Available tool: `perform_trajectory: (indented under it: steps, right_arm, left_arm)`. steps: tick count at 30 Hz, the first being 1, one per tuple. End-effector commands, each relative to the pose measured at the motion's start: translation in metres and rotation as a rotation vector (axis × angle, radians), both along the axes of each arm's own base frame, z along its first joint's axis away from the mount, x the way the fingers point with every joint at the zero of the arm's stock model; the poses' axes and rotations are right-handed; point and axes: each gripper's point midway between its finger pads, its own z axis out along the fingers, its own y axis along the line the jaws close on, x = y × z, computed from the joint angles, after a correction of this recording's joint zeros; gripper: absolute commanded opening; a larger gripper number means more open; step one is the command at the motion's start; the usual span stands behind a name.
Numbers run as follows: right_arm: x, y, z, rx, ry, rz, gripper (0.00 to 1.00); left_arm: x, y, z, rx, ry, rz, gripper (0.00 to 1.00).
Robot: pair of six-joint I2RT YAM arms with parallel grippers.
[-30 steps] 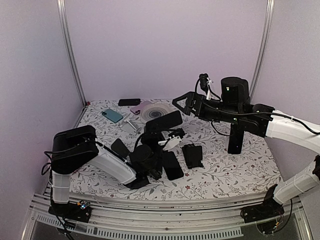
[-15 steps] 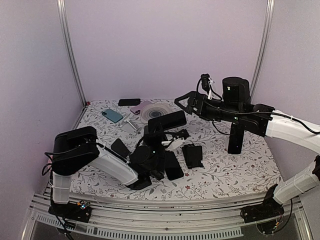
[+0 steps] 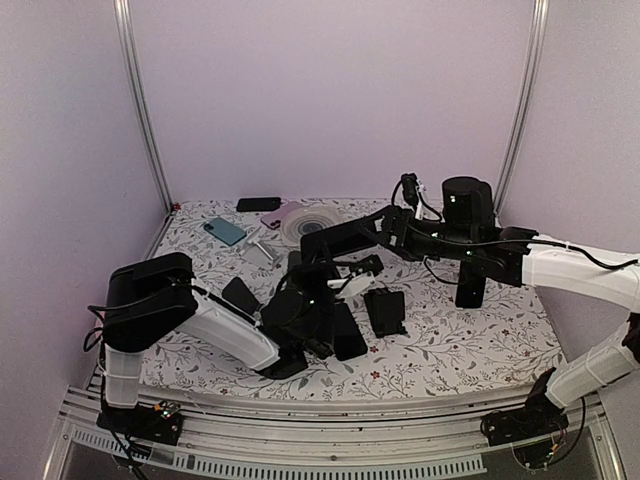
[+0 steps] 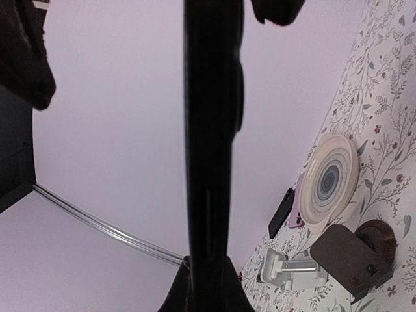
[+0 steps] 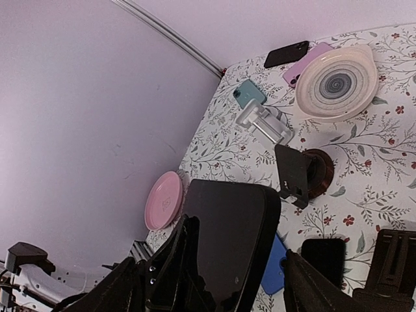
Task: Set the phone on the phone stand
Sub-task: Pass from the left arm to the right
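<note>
A black phone (image 3: pixel 335 240) hangs in the air above the table's middle, roughly level and seen edge-on in the left wrist view (image 4: pixel 211 162). My left gripper (image 3: pixel 312 262) is shut on its left end from below (image 4: pixel 209 286). My right gripper (image 3: pixel 384 232) reaches in from the right and straddles the phone's other end (image 5: pixel 211 260); its jaws stand open, with a gap on each side of the phone (image 5: pixel 237 234). A black phone stand (image 3: pixel 384 310) sits on the table just below and to the right of the phone.
A white stand (image 3: pixel 262 247), a teal phone (image 3: pixel 225 231), a black phone (image 3: pixel 258 204) and a ringed plate (image 3: pixel 315 222) lie at the back. A black plate on a brown round base (image 5: pixel 296 172) stands under the phone. More dark phones (image 3: pixel 346 332) lie near the left arm. A black upright block (image 3: pixel 470 278) stands on the right.
My right gripper has come left and down until its fingers are around the phone's right end, and its jaws have narrowed. The left gripper still holds the phone.
</note>
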Motion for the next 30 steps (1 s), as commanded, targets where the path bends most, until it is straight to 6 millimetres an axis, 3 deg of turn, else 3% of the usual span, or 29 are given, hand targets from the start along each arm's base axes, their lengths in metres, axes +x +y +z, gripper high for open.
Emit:
perform_trajectory:
  steps: [1,12,17,23,27,30]
  right_arm:
    - [-0.003,0.013,0.003,0.08,0.019,0.054,0.73]
    - [-0.004,0.015,0.008,0.13,0.025,0.062,0.55]
    - [-0.004,0.015,0.013,0.148,0.015,0.066,0.37]
    - [-0.003,0.015,0.01,0.143,0.018,0.062,0.06]
    - [-0.004,0.014,0.01,0.142,0.014,0.058,0.03]
    - [-0.003,0.011,0.014,0.144,0.002,0.043,0.02]
  left_arm:
    - [-0.016,0.015,0.061,-0.338,-0.132,-0.042,0.0]
    - [-0.019,0.011,0.06,-0.348,-0.13,-0.054,0.0]
    - [-0.02,0.01,0.06,-0.356,-0.13,-0.057,0.0]
    - [-0.02,0.01,0.061,-0.363,-0.129,-0.059,0.0]
    - [-0.02,0.01,0.061,-0.365,-0.13,-0.059,0.0]
    - [-0.021,0.009,0.061,-0.368,-0.13,-0.063,0.14]
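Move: The phone's left end is already in the left fingers, its middle some 6 cm to the left hand's right and 3 cm higher. From the open right hand the phone's middle lies about 6 cm left and 2 cm lower. Some 25 cm below the right hand, the black phone is 7 cm left and 2 cm back, the dark folding stand 3 cm right and 4 cm ahead, and the brown-based stand 16 cm left and 15 cm ahead. Leftwards by only about 1 cm, the right hand eases farther onto the phone's free right end, then stays there, rolling some 10 degrees so its left side rises as its fingers close from wide to nearly shut and pinch the phone. The left hand keeps its grip, drifting about 1 cm up and 1 cm right towards the right hand. ##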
